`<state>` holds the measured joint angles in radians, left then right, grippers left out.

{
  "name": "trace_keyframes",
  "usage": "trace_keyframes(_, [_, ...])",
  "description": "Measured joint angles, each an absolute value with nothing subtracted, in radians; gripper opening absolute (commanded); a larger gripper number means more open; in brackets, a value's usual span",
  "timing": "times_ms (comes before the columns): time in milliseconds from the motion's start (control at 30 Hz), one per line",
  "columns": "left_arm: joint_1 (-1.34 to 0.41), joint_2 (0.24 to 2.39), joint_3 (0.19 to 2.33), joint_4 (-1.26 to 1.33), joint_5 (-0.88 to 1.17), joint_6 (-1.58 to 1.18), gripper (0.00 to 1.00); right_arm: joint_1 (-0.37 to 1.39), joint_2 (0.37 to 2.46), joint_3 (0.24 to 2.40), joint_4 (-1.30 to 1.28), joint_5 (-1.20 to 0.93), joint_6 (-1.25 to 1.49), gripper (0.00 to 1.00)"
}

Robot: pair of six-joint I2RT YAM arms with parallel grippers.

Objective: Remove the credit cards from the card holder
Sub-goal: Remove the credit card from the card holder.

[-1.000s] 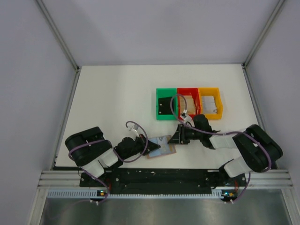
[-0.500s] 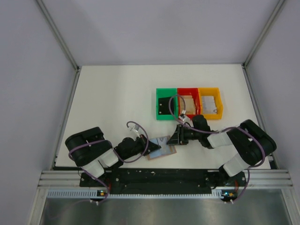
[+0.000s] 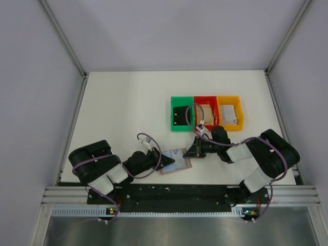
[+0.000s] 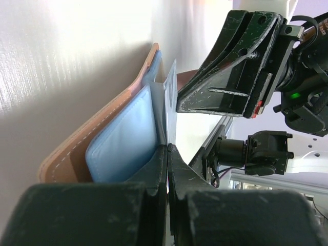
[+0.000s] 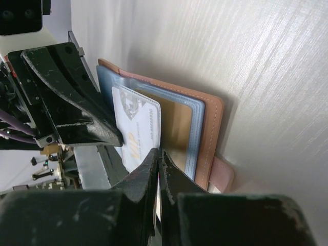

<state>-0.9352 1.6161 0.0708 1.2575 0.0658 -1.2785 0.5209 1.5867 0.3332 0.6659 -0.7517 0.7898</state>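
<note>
The card holder [image 3: 177, 162] lies open on the white table between my two arms, brown leather outside [image 5: 211, 134], blue-grey inside [image 4: 123, 138]. My left gripper [image 3: 165, 160] is shut on a blue-grey flap near its middle. A pale credit card [image 5: 137, 123] printed "VIP" sticks out of a pocket. My right gripper [image 5: 158, 152] is shut with its tips on that card's edge, at the holder's right side [image 3: 190, 152]. The two grippers face each other, very close over the holder.
Green [image 3: 182, 114], red [image 3: 206, 113] and yellow [image 3: 230, 113] bins stand in a row just beyond the right gripper; flat cards lie in them. The table's near edge and metal rail [image 3: 174, 193] run just in front of the holder.
My right gripper has closed; its jaws stood apart in the earlier frames. The right arm's elbow has shifted slightly. The left gripper and the card holder have stayed in place.
</note>
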Motion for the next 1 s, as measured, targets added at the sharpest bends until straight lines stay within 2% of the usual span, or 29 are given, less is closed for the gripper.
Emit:
trace_keyframes(333, [-0.937,1.616,0.067,1.259,0.028,-1.298,0.0,0.488,1.538,0.327,0.579,-0.724,0.745,0.0])
trace_keyframes(400, [-0.937,1.616,0.067,1.259,0.027,-1.303,0.0,0.486,1.529,0.327,0.567,-0.723,0.735,0.08])
trace_keyframes(467, [-0.937,1.616,0.067,1.259,0.026,-1.305,0.0,0.486,1.525,0.327,0.568,-0.731,0.737,0.26])
trace_keyframes(567, [-0.937,1.616,0.067,1.259,0.03,-1.304,0.0,0.486,1.525,0.327,0.593,-0.756,0.752,0.37])
trace_keyframes(767, [-0.937,1.578,0.067,1.258,0.044,-1.285,0.0,0.486,1.525,0.327,0.629,-0.784,0.77,0.43])
trace_keyframes(1000, [-0.937,1.533,0.077,1.258,0.06,-1.272,0.0,0.486,1.525,0.327,0.676,-0.819,0.788,0.42])
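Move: The white card standing in the card holder's raised blue page has its middle about 3 cm left and 1 cm back of the right hand, at about its height; from the left hand it is 3 cm right and 1 cm ahead. The card holder's middle lies 4 cm left, 2 cm back and 3 cm below the right hand. The green box is some 18 cm ahead and 1 cm left, the red box about 18 cm ahead and 8 cm right, both roughly 2 cm lower. Rightwards first, the right hand tugs with fingers still shut at the white card's near edge for about 1.5 cm, away from the left hand. Then its fingers open to under half, letting go, and it rises some 2.5 cm while easing a centimetre back left. The left hand keeps its pinch on the blue page and, late on, lifts it nearly 3 cm. ##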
